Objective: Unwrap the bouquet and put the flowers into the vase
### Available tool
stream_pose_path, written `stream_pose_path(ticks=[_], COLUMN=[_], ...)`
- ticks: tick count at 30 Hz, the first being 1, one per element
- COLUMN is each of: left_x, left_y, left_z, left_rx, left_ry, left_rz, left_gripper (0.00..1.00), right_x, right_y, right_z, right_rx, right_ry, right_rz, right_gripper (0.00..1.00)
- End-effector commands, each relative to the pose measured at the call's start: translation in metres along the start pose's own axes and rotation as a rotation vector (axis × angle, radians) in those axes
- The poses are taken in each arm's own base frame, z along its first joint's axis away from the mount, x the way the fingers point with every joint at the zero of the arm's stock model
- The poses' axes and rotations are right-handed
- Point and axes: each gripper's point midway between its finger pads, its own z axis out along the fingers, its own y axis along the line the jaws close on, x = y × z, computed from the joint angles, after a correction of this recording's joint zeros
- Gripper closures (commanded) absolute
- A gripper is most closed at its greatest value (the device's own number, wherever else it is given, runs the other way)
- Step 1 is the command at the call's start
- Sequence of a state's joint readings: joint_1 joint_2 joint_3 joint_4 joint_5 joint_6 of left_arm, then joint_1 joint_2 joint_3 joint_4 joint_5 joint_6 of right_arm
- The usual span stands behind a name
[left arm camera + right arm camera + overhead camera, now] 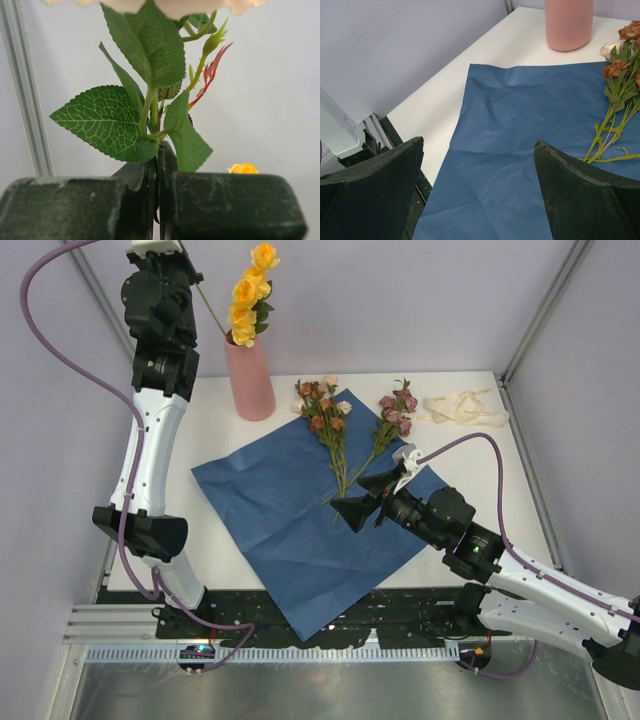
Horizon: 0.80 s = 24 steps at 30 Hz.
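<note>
The salmon-pink vase [250, 375] [568, 22] stands at the table's back left with yellow flowers [250, 292] in it. My left gripper [160, 150] is raised high above and left of the vase and is shut on a green leafy stem [150, 107] under a pale bloom [175, 6]. That stem [207, 300] slants down to the vase's mouth. The bouquet is unwrapped. Rust sprigs [322, 412] [615, 67] and mauve flowers [397, 410] lie on the flat blue paper [290, 510] [520, 125]. My right gripper [366, 497] [479, 145] hovers open over the paper beside their stem ends, holding nothing.
The cream ribbon [462, 405] lies loose at the table's back right. The left arm [150, 450] rises along the table's left edge. Frame posts [545, 305] stand at the back corners. The paper's front corner hangs over the table's near edge.
</note>
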State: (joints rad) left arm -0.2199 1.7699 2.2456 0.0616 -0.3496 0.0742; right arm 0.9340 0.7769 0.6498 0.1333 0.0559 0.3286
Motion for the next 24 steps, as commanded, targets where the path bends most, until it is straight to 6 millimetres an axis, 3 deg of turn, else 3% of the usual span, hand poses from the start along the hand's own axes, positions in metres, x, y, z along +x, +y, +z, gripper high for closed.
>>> stream_pose_path(ticks=[1,5,14,16,20,24], left_x=[-0.015,0.019,0.136,0.148,0.160,0.148], left_y=[0.001,-0.008,-0.019,-0.027,-0.025,-0.030], left_z=[0.002,0.011,0.014,0.009,0.002,-0.010], left_rx=[0.013,0.058,0.092,0.137,0.142,0.194], left_ry=[-0.054,0.009,0.226,0.259,0.288,0.291], left_rz=[-0.060,-0.049,0.020,0.024,0.032,0.025], left_gripper=[1.00,1.00,1.00,0.90,0.57,0.31], right_x=[-0.032,-0.028,-0.022,-0.021,-0.021,-0.018], right_y=[0.011,0.011,0.010,0.010,0.009,0.007], right_z=[0.005,0.009,0.012,0.013,0.014,0.017], right_rx=[-0.023,-0.025,-0.021,-0.019,-0.010,0.007], right_ry=[-0.080,-0.067,-0.041,-0.037,-0.034,-0.013], right_rz=[-0.015,-0.002,-0.001,-0.003,0.002,0.028], right_gripper=[0.05,0.05,0.05,0.05,0.05,0.04])
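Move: The left hand, still gripping the peach rose's stem high up, has the pink vase about 14 cm ahead, 6 cm to its right and some 47 cm below. The yellow flowers in the vase stand 14 cm ahead, 7 cm right, 20 cm below; the brown flowers on the table lie 13 cm ahead, 26 cm right, 59 cm below. From the right hand, the vase is about 44 cm ahead, 27 cm left, 14 cm lower. The left hand lowers the peach rose about 18 cm and forward into the vase, tips down, and opens. ##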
